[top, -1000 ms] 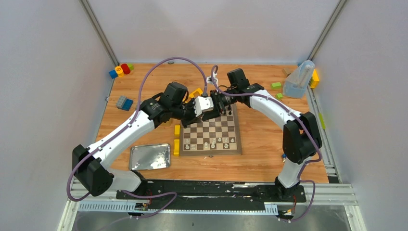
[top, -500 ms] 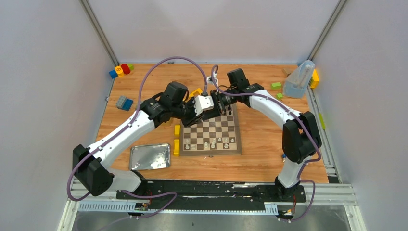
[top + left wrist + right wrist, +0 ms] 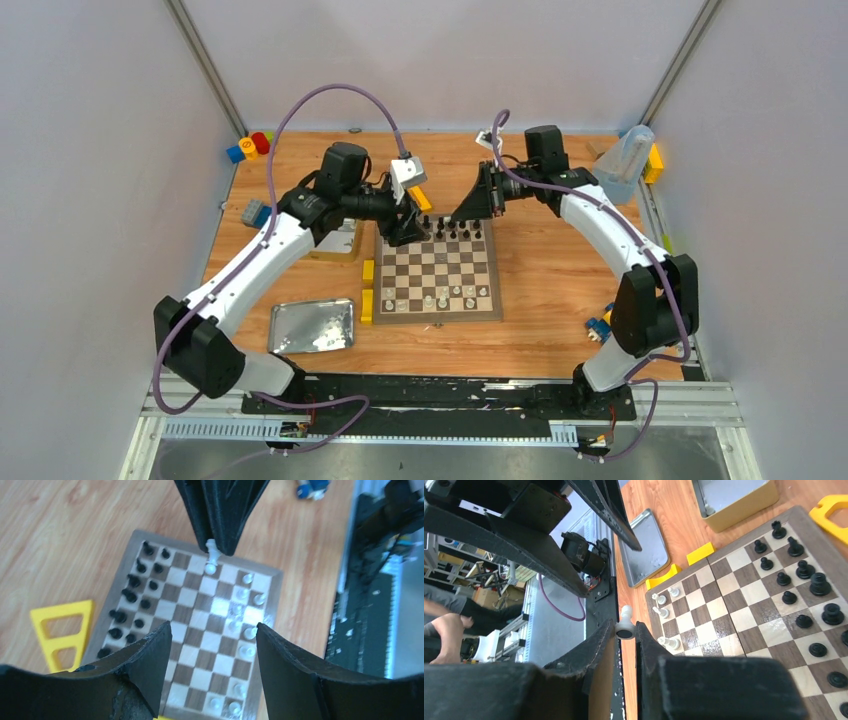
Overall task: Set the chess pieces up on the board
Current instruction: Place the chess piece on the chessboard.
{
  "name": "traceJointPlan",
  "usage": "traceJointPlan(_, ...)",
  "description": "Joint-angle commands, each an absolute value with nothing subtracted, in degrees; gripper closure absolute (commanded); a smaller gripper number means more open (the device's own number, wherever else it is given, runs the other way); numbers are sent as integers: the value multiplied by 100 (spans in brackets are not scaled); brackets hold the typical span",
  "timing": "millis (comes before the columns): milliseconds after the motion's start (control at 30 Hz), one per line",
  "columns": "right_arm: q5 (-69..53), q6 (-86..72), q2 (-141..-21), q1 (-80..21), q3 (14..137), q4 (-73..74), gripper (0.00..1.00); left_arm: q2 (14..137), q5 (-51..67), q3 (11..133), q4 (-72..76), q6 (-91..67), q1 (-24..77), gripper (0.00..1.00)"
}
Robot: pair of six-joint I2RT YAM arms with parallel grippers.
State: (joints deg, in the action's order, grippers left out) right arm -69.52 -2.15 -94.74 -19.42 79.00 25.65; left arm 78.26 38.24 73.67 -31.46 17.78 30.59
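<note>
The board [image 3: 440, 275] lies mid-table, with black chess pieces [image 3: 455, 233] along its far rows and white ones [image 3: 445, 296] near the front. My right gripper [image 3: 625, 630] is shut on the base of a white piece [image 3: 625, 625], held in the air above the board's far edge [image 3: 460, 215]. The left wrist view shows that white piece [image 3: 212, 555] hanging from the right fingers [image 3: 220, 515]. My left gripper [image 3: 214, 632] is open and empty, hovering over the board's far-left corner [image 3: 407, 232].
A flat metal tray [image 3: 312, 325] lies front left and a metal tin [image 3: 340, 240] sits under the left arm. Yellow blocks [image 3: 367, 290] line the board's left side. Coloured bricks [image 3: 250, 146] are back left, a plastic container [image 3: 622, 165] back right.
The two grippers, close together over the board's far edge, have drawn apart. The left jaws opened and moved back; the right arm swung back and right, keeping the white piece.
</note>
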Motion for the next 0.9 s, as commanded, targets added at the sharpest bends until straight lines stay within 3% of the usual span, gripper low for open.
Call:
traceJointPlan(0, -7307, -800, -9048, -1700, 7784, 1899, 96, 8072, 5201, 7717, -2312, 644, 2999, 31)
traceJointPlan(533, -7569, -1248, -9052, -1563, 7756, 1497, 96, 9069, 6043, 7901, -321, -2119, 2779, 40)
traceJointPlan(867, -7576, -1314, -9123, -1493, 7699, 1395, 96, 9191, 6238, 7785, 264, -2705, 2759, 60)
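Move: The white chess piece, pinched between the right hand's fingertips at its hand point, lies some 6 cm to the right of the open left hand, 2 cm ahead and 1 cm above it. The middle of the chessboard is roughly 16 cm below the left hand, 1 cm back and 3 cm right. The black pieces stand about 7 cm ahead and 3 cm right of that hand, the white ones around 8 cm back and 3 cm right, both some 15 cm down. Still pinching the white piece, the right hand rises about 3 cm, easing slightly right early on, then nearly holds it there. The left hand reaches right about 6 cm towards the piece while rising and edging forward; its wrist turns some 35 degrees, bringing its down-slanting fingers nearly level, and its fingers partly close around the piece, with no grip seen yet. ##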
